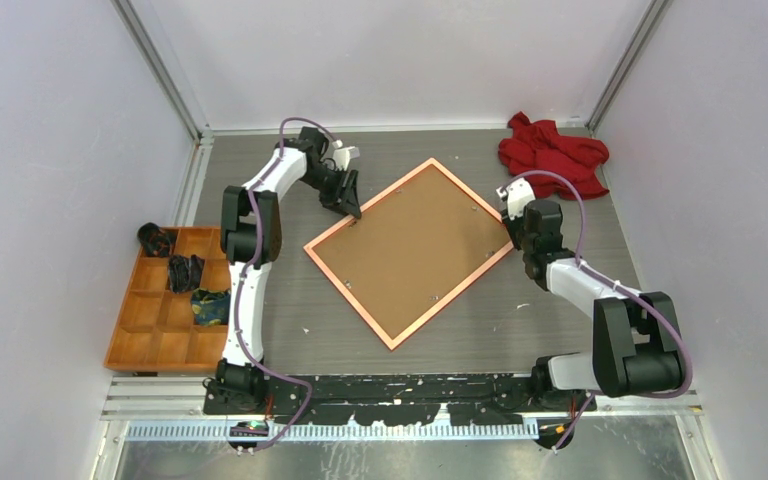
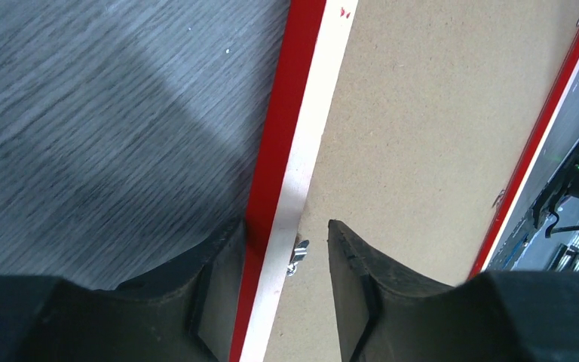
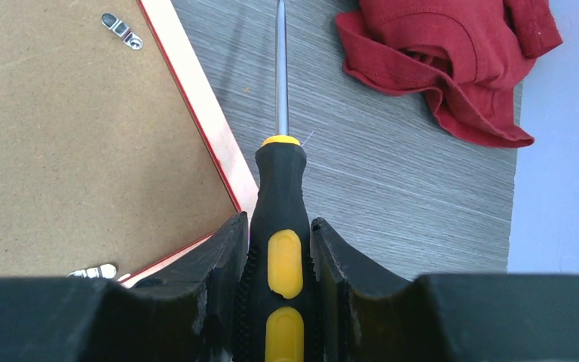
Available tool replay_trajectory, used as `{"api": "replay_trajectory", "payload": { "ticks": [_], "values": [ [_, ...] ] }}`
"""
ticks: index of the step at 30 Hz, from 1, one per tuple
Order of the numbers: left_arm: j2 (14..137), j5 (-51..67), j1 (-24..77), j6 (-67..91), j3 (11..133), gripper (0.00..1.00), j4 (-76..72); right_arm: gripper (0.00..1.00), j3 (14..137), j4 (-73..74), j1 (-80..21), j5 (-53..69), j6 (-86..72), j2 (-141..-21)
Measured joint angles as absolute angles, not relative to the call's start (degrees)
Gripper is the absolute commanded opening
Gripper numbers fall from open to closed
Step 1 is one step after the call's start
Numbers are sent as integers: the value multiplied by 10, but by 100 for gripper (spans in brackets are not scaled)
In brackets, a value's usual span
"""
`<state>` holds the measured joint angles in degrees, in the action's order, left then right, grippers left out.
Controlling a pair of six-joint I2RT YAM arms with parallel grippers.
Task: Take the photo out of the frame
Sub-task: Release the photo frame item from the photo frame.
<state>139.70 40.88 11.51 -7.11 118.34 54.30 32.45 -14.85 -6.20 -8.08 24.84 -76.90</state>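
Observation:
The frame [image 1: 349, 298] lies face down on the table with its orange-pink back rim up, and the brown backing board [image 1: 410, 250] fills it. The photo is hidden under that board. My left gripper [image 1: 352, 208] is at the frame's upper-left side. In the left wrist view it [image 2: 286, 226] stands open astride the rim [image 2: 283, 98], with a small metal clip [image 2: 297, 256] between its jaws. My right gripper [image 3: 279, 219] is at the frame's right corner, shut on a black-and-yellow screwdriver [image 3: 284, 226] whose shaft points away over the table.
A crumpled red cloth [image 1: 552, 152] lies at the back right. A wooden compartment tray [image 1: 155, 348] holding dark items sits at the left edge. Five more metal clips [image 3: 121, 30] [image 3: 94, 270] sit on the backing board. White walls enclose the table.

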Motion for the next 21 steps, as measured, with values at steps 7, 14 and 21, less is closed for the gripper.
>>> {"api": "replay_trajectory", "payload": {
  "ticks": [7, 14, 21],
  "values": [
    [1396, 419, 115, -64, 1183, 55, 544, 1, 327, -145, -51, -81, 237, -769],
    [1368, 423, 115, -65, 1137, 61, 507, 1, 337, -143, -50, -83, 235, -775],
    [1350, 414, 115, -71, 1115, 73, 494, 1, 348, -137, -50, -90, 233, -798]
  ]
}}
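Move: The left fingertips straddle the photo frame's far-left rim, with one metal clip about 1 cm back, 1 cm left and 1 cm below. The rim clip lies some 6 cm ahead and 9 cm right, the frame's left corner 8 cm back and 11 cm left. From the right hand, the right corner is 3 cm left, 1 cm ahead, 6 cm below, and the red cloth 21 cm ahead, 12 cm right. The left fingers spread wider about the frame's rim, the outer finger coming clear of its red side, while the hand eases up about 1 cm and draws slightly back towards the base. The right hand keeps its grip on the screwdriver beside the frame's right corner, drifting some 1 cm right and a little forward, with a small dip at the end. ##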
